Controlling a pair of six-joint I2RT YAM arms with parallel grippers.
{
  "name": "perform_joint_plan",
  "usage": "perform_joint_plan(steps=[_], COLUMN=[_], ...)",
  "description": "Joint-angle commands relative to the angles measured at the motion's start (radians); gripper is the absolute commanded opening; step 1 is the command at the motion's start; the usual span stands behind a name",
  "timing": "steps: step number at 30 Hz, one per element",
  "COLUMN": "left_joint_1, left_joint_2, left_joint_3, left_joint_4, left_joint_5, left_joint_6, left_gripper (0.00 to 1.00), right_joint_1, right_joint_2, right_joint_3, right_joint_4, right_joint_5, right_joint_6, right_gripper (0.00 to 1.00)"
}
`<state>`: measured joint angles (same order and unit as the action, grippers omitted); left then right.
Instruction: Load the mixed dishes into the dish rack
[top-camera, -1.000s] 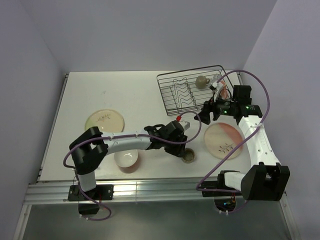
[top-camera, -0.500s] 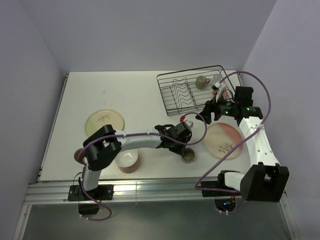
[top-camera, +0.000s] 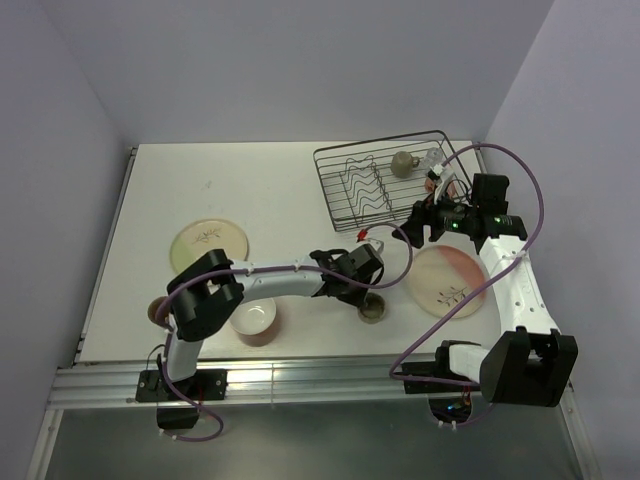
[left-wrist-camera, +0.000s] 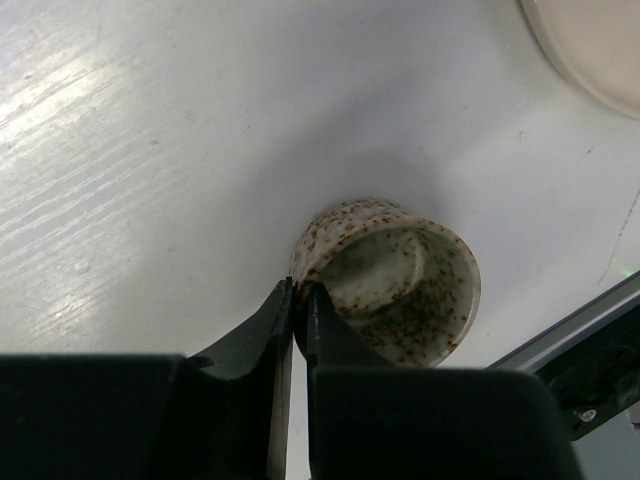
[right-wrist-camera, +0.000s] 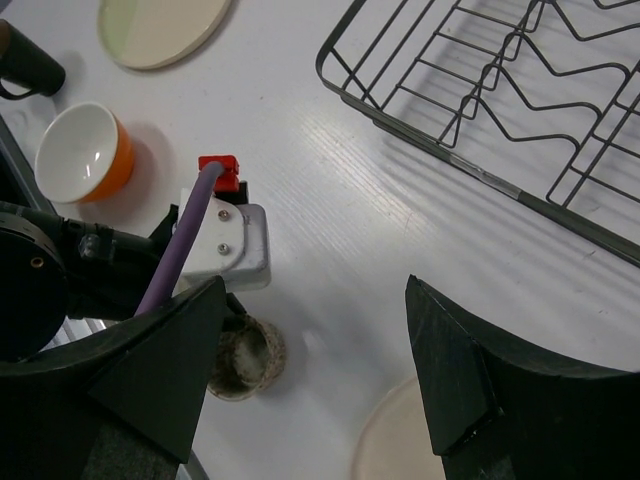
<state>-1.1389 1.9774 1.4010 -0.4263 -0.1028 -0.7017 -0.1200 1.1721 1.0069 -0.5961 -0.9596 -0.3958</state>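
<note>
My left gripper (left-wrist-camera: 298, 295) is shut on the near rim of a small speckled cup (left-wrist-camera: 392, 278), one finger inside and one outside. The cup (top-camera: 373, 308) stands on the table by the front edge, with the left gripper (top-camera: 363, 293) on it. My right gripper (right-wrist-camera: 315, 300) hangs open and empty above the table between the cup (right-wrist-camera: 245, 358) and the black wire dish rack (right-wrist-camera: 470, 170). The rack (top-camera: 322, 180) at the back right holds a small olive cup (top-camera: 403, 163) and a clear glass (top-camera: 432, 160). The right gripper (top-camera: 415, 225) is just in front of the rack.
A cream-and-pink plate (top-camera: 448, 282) lies right of the held cup. A cream plate (top-camera: 208, 240) lies at the left. A white bowl with an orange outside (top-camera: 253, 318) and a brown cup (top-camera: 157, 310) stand near the left arm's base.
My left gripper has come down onto the speckled cup and shut on its rim. The cup has shifted slightly. The right arm has barely moved.
</note>
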Motion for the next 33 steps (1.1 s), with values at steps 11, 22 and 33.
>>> perform_joint_plan(steps=[11, 22, 33], left_joint_1=[0.207, 0.393, 0.607], left_joint_2=[-0.478, -0.827, -0.911], left_joint_3=[-0.482, -0.703, -0.737], left_joint_4=[0.457, 0.854, 1.248], left_joint_5=[0.261, 0.428, 0.629], left_joint_6=[-0.125, -0.013, -0.151], left_gripper=[0.00, 0.00, 0.00], right_joint_1=[-0.013, 0.175, 0.410], right_joint_2=[-0.012, -0.022, 0.096], right_joint_3=[-0.050, -0.190, -0.189], right_joint_4=[0.206, 0.752, 1.585], right_joint_5=[0.001, -0.161, -0.067], right_joint_6=[0.299, 1.086, 1.827], right_gripper=[0.79, 0.79, 0.79])
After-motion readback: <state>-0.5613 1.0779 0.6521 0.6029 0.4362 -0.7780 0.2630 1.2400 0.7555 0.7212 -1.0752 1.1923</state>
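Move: The left hand already pinches the speckled bowl by its rim; the right gripper it is bound for is about 10 cm ahead, 7 to the right and 17 above. From the left hand, the dish rack's middle lies some 34 cm ahead and 10 right, the pink-edged plate 5 ahead and 20 right, the white bowl 2 back and 26 left. For the right hand, the speckled bowl is about 12 cm back, 5 left and 19 below. Leftward and low at first, then steeply up, the left hand carries the speckled bowl some 26 cm higher, about 15 cm left and a little forward, keeping its pinch while its fingers swing from downward to level, pointing right. The right hand, starting later, sweeps about 15 cm left, 10 up and slightly back towards the bowl, turning its fingers level, still wide open. ##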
